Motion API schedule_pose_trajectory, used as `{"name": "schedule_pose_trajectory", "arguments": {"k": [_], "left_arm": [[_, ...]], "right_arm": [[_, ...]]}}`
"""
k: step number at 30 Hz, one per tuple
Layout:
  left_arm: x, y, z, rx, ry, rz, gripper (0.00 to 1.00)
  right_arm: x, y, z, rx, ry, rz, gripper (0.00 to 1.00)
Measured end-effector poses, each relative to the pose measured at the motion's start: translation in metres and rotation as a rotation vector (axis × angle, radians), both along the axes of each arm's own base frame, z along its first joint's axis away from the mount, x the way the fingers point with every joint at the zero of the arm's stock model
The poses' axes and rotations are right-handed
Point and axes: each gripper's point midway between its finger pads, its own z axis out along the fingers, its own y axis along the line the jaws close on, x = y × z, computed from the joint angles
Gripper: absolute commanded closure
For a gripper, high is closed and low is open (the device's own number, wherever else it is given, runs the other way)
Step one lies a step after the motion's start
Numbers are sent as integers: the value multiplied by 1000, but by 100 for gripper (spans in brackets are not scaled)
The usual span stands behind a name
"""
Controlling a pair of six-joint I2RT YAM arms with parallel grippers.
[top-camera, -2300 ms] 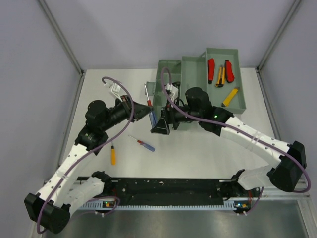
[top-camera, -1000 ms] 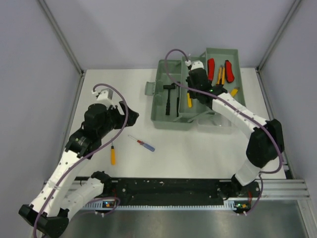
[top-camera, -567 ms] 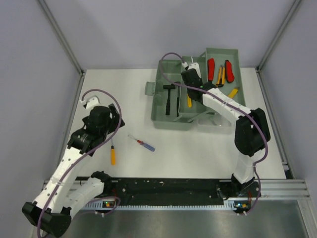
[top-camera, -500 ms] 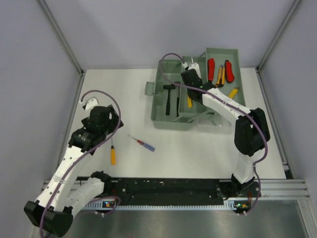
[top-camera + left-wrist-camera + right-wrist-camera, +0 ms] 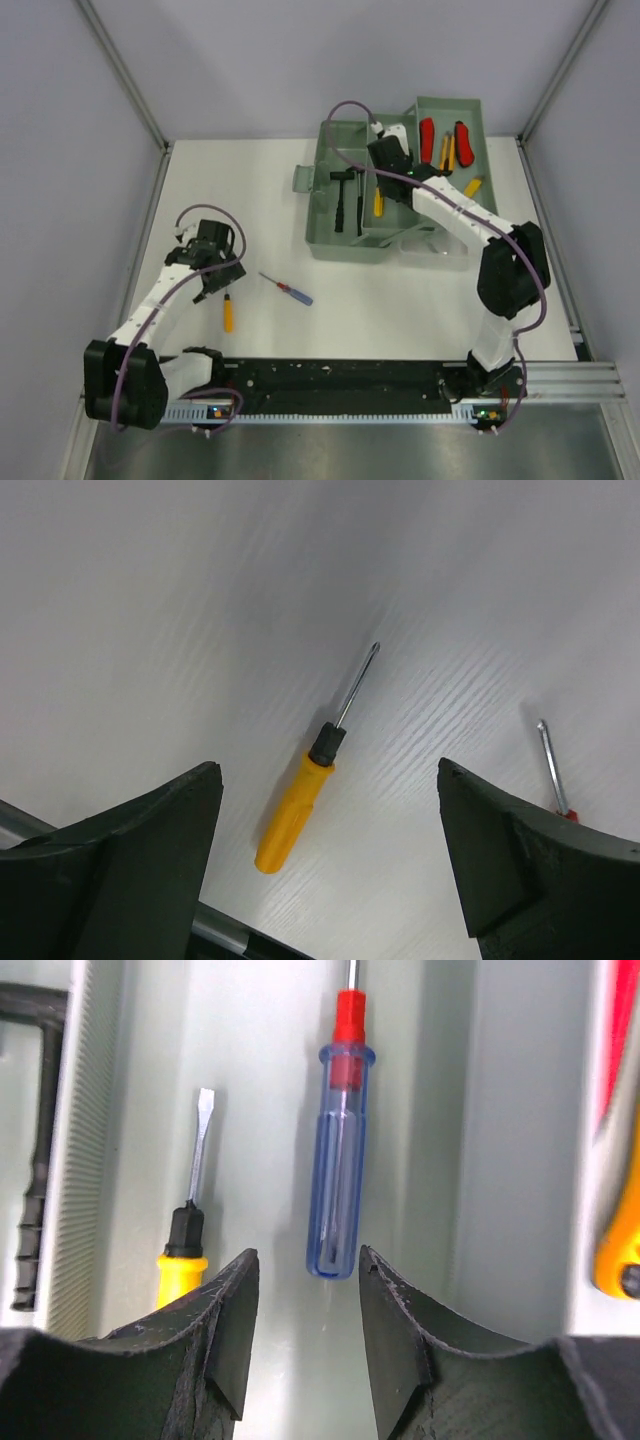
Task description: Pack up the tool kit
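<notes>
The grey-green tool kit (image 5: 320,225) stands open at the back right, with the hammer (image 5: 345,196), a yellow screwdriver (image 5: 379,204), and red (image 5: 427,140) and yellow knives (image 5: 468,188) in it. My right gripper (image 5: 383,172) hangs over its middle tray, open. In the right wrist view a blue screwdriver (image 5: 338,1200) lies on the tray floor just beyond the gripper (image 5: 308,1253), free of the jaws, beside the yellow one (image 5: 185,1245). My left gripper (image 5: 212,280) is open above a yellow screwdriver (image 5: 298,808) on the table, apart from it.
A red-and-blue screwdriver (image 5: 291,291) lies on the white table right of the yellow screwdriver (image 5: 228,314); its shaft (image 5: 552,772) shows in the left wrist view. The black rail (image 5: 330,385) runs along the near edge.
My right jaws have parted, leaving the blue screwdriver in the tray. My left arm has swung back and down to the near left, over the yellow screwdriver.
</notes>
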Motion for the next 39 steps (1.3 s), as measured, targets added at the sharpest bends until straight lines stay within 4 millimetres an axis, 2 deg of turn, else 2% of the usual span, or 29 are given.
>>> {"name": "schedule_pose_trajectory", "arguments": {"k": [4, 8, 10, 11, 13, 16, 18, 22, 28, 32, 34, 35, 36, 39], "left_arm": [[-12, -4, -31, -44, 93, -2, 27], [-13, -10, -48, -78, 132, -8, 43], [-13, -13, -54, -90, 139, -11, 60], [-14, -13, -57, -94, 144, -14, 64], [-14, -14, -64, -98, 156, -18, 68], [-10, -14, -70, -95, 179, -27, 71], [0, -14, -70, -88, 180, -34, 75], [18, -17, -70, -89, 166, -50, 100], [24, -21, -68, -109, 159, -79, 100], [22, -29, -65, -145, 164, -122, 100], [21, -33, -56, -166, 149, -146, 100], [22, -36, -48, -179, 129, -159, 100], [25, -39, -38, -192, 101, -175, 100], [40, -54, 4, -256, -30, -252, 100]], "right_arm": [[-9, 3, 29, 74, -38, 18, 56], [-24, 5, 81, 186, -124, 52, 55], [-33, 5, 106, 243, -168, 67, 55], [-38, 6, 119, 274, -190, 79, 55], [-47, 8, 137, 326, -220, 98, 55], [-57, 12, 154, 387, -242, 132, 55], [-60, 15, 158, 410, -243, 148, 55], [-63, 19, 150, 418, -220, 166, 55], [-73, 23, 132, 430, -163, 193, 49], [-84, 28, 127, 460, -140, 242, 39], [-91, 29, 125, 476, -127, 265, 31], [-93, 30, 124, 484, -124, 276, 22], [-96, 32, 124, 492, -120, 293, 13], [-105, 42, 126, 524, -110, 366, 5]]}}
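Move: Beneath the wide-open left hand the yellow screwdriver lies on the table, its middle about 2 cm back, 2 cm right and 8 cm below; the table's blue screwdriver is some 18 cm right of this hand and 3 cm ahead, at the same depth. From the right hand the yellow one is roughly 23 cm back, 47 cm left and 16 cm below. Near the right fingers, the placed blue screwdriver's middle is about 8 cm ahead and 3 cm below. Sinking about 7 cm while its fingers start closing, the left hand then eases 4 cm forward along the yellow screwdriver, pinches its black collar, and lifts 7 cm, swinging right, forward and slightly clockwise. The right hand pulls up out of the tray, rising 16 cm and drawing back, then sinks about 3 cm while continuing back and left towards the yellow screwdriver, rolling left side up some 30 degrees and opening wide late. ##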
